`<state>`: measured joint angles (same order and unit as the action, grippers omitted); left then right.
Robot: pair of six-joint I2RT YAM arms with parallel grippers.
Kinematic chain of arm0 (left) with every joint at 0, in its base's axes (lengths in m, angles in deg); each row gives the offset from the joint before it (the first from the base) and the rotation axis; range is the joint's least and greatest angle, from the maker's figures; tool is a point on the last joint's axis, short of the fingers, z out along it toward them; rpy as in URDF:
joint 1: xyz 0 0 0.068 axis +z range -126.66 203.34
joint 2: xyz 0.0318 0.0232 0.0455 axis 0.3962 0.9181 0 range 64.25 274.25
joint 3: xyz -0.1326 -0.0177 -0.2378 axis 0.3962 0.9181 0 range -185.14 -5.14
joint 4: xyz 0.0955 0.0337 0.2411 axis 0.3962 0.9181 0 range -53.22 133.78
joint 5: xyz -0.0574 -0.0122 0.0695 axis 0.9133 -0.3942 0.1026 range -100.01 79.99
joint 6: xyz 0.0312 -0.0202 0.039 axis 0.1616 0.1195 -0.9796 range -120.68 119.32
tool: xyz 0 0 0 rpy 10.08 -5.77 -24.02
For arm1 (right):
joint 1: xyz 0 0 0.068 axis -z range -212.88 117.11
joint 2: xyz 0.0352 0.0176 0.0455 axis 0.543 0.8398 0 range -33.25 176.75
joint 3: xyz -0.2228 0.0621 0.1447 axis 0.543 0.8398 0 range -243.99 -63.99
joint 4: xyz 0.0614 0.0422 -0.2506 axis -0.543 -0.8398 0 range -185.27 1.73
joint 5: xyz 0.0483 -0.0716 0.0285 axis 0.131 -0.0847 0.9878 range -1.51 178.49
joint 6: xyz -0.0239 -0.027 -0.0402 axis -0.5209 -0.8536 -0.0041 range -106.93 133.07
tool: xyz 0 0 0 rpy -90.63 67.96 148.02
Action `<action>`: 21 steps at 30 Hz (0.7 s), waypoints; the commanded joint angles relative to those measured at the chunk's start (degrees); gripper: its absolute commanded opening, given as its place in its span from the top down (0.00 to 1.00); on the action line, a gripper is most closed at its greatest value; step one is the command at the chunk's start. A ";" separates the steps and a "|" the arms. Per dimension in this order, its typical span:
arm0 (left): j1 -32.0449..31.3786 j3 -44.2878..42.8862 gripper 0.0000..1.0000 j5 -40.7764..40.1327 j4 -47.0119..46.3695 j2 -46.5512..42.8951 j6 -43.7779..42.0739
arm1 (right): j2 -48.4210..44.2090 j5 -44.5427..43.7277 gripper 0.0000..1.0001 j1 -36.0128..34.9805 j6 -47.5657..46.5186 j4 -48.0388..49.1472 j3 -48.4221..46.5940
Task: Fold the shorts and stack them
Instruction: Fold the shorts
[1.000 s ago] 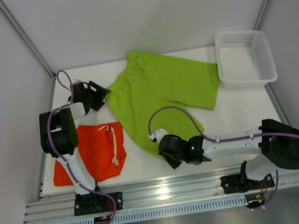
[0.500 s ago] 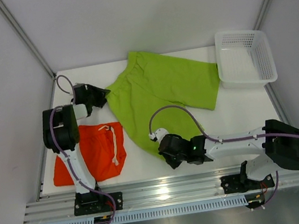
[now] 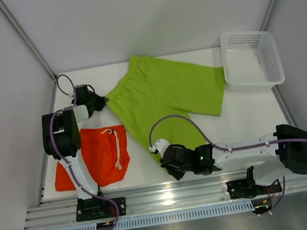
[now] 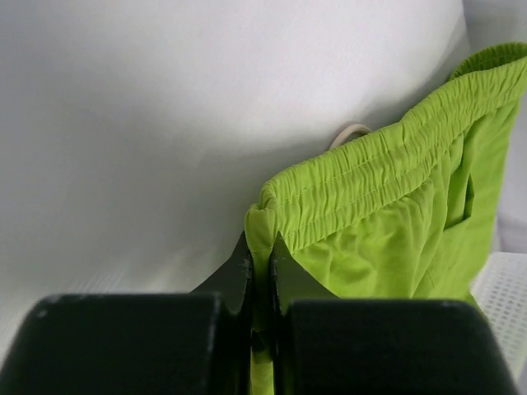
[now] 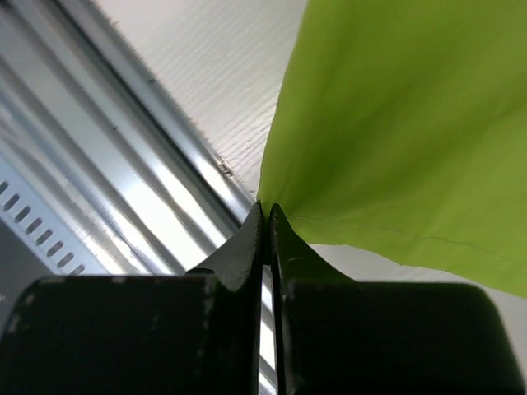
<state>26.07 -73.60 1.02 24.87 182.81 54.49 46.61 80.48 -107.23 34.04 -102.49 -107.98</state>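
The lime green shorts (image 3: pixel 164 92) lie spread across the middle of the white table. My left gripper (image 3: pixel 102 101) is shut on the left corner of their elastic waistband (image 4: pixel 354 177), with green fabric pinched between the jaws. My right gripper (image 3: pixel 161 152) is shut on the near leg hem corner (image 5: pixel 284 185), close to the table's front edge. The orange-red shorts (image 3: pixel 98 154) lie folded at the front left, white drawstring showing, below the left arm.
A white mesh basket (image 3: pixel 252 58) stands at the back right corner. The metal rail (image 3: pixel 173 194) runs along the table's near edge, right beneath my right gripper. White walls close in on the left, back and right.
My left gripper has shut on the waistband corner. The right gripper has pulled the near leg hem toward the front edge, sliding the green shorts a little to the front left.
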 commanded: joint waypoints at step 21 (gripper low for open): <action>2.82 -6.13 1.00 -23.68 46.77 -27.95 -9.92 | -12.96 -10.27 1.00 -12.33 -4.18 -22.58 -19.10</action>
<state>27.84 -74.54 -20.16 65.40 157.26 42.43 36.75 75.19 -122.42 29.19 -116.56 -122.08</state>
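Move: Both hands already pinch the green shorts, the left a waistband corner, the right a leg hem. Their middle lies about 30 cm right of the left hand and 2 cm back; from the right hand, some 39 cm ahead, straight on. The red shorts sit roughly 26 cm back and 9 cm left of the left hand, about 16 cm ahead and 34 cm left of the right. Everything is slightly below the hands. Still gripping the green shorts, both hands lift about 10 cm while pulling back, the left also swinging left. ##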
